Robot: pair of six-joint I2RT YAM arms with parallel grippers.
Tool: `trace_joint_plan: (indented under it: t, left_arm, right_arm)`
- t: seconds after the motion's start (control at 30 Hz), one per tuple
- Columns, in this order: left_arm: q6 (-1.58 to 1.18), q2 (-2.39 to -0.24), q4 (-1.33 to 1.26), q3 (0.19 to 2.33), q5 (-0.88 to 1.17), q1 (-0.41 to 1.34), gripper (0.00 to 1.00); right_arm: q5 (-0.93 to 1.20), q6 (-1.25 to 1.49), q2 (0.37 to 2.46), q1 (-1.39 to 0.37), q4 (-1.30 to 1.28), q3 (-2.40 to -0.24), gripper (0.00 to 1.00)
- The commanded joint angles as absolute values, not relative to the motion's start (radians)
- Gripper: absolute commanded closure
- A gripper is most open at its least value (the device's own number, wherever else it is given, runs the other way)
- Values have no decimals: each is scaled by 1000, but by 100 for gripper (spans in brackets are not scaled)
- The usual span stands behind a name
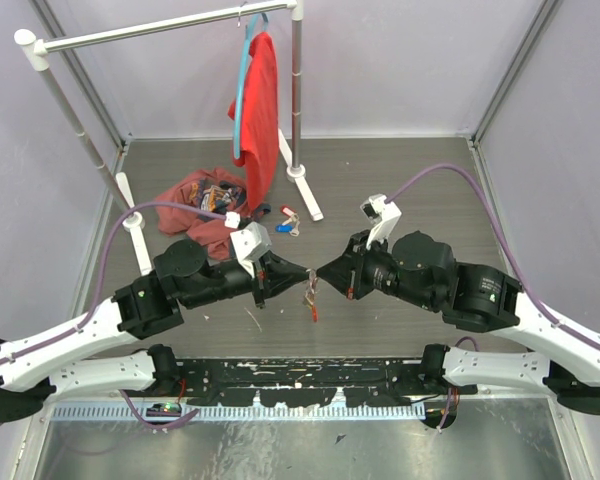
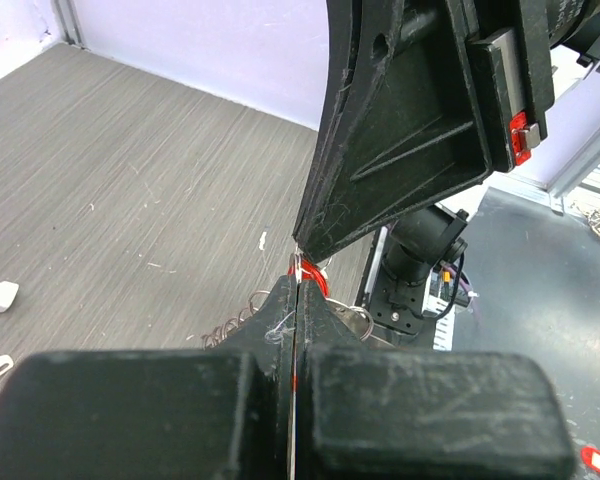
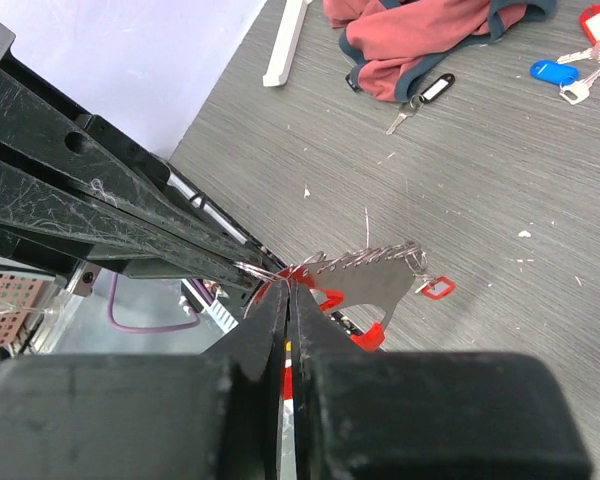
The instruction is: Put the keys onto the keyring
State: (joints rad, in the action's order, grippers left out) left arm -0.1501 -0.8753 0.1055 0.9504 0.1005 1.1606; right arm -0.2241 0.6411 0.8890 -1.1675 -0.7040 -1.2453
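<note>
My left gripper and right gripper meet tip to tip above the floor's middle. Both are shut on the keyring, whose silver chain and red tag hang between them. In the right wrist view my right gripper pinches a thin red and yellow piece. The chain, a flat grey plate and a small red tag stretch beyond it. In the left wrist view my left gripper clamps a thin metal edge with red on it. Loose keys with blue and red tags lie on the floor behind.
A clothes rack holds a red shirt on a blue hanger hoop. A heap of red clothes lies at its foot. A black-tagged key lies beside the heap, with blue-tagged and red-tagged keys nearby.
</note>
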Motion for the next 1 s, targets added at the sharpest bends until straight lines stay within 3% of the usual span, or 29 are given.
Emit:
trace_joint_plan:
  t: [0.0,0.3,0.67,0.97]
  left_arm:
    - [-145,-837,-6,952,118,1162,100]
    - [-144,-834,-8,953,120,1163,100]
    - [-142,-834,-10,955,122,1162,100]
    - [-157,-818,-38,953,166,1162,100]
  right_arm:
    - [-283,665,852,-1164,-697,-1213,91]
    - [-301,679,823,-1164,-673,-1194,86]
    - [-295,662,830,-1163,-665,-1200,87]
    - [-178,389,729,-1163,-523,-1163,69]
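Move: The keyring's wire end sits between the two sets of fingertips: about 1 cm to the left of the right hand point and 1 cm to the right of the left one, level with both. The red handle hangs from it, some 8 cm below the right hand, 3 cm back and 1 cm left. On the table, roughly 30 cm below that hand, the blue key tag lies about 26 cm ahead and 7 cm left, the black key tag some 22 cm ahead and 18 cm left. The right fingertips let go of the keyring's wire end and open to about a quarter, backing off to the right by some 2 cm, away from the left fingers, with a small upward tilt at the end. The left hand keeps its pinch on the wire, fingers shut, and lifts it about 2 cm. ##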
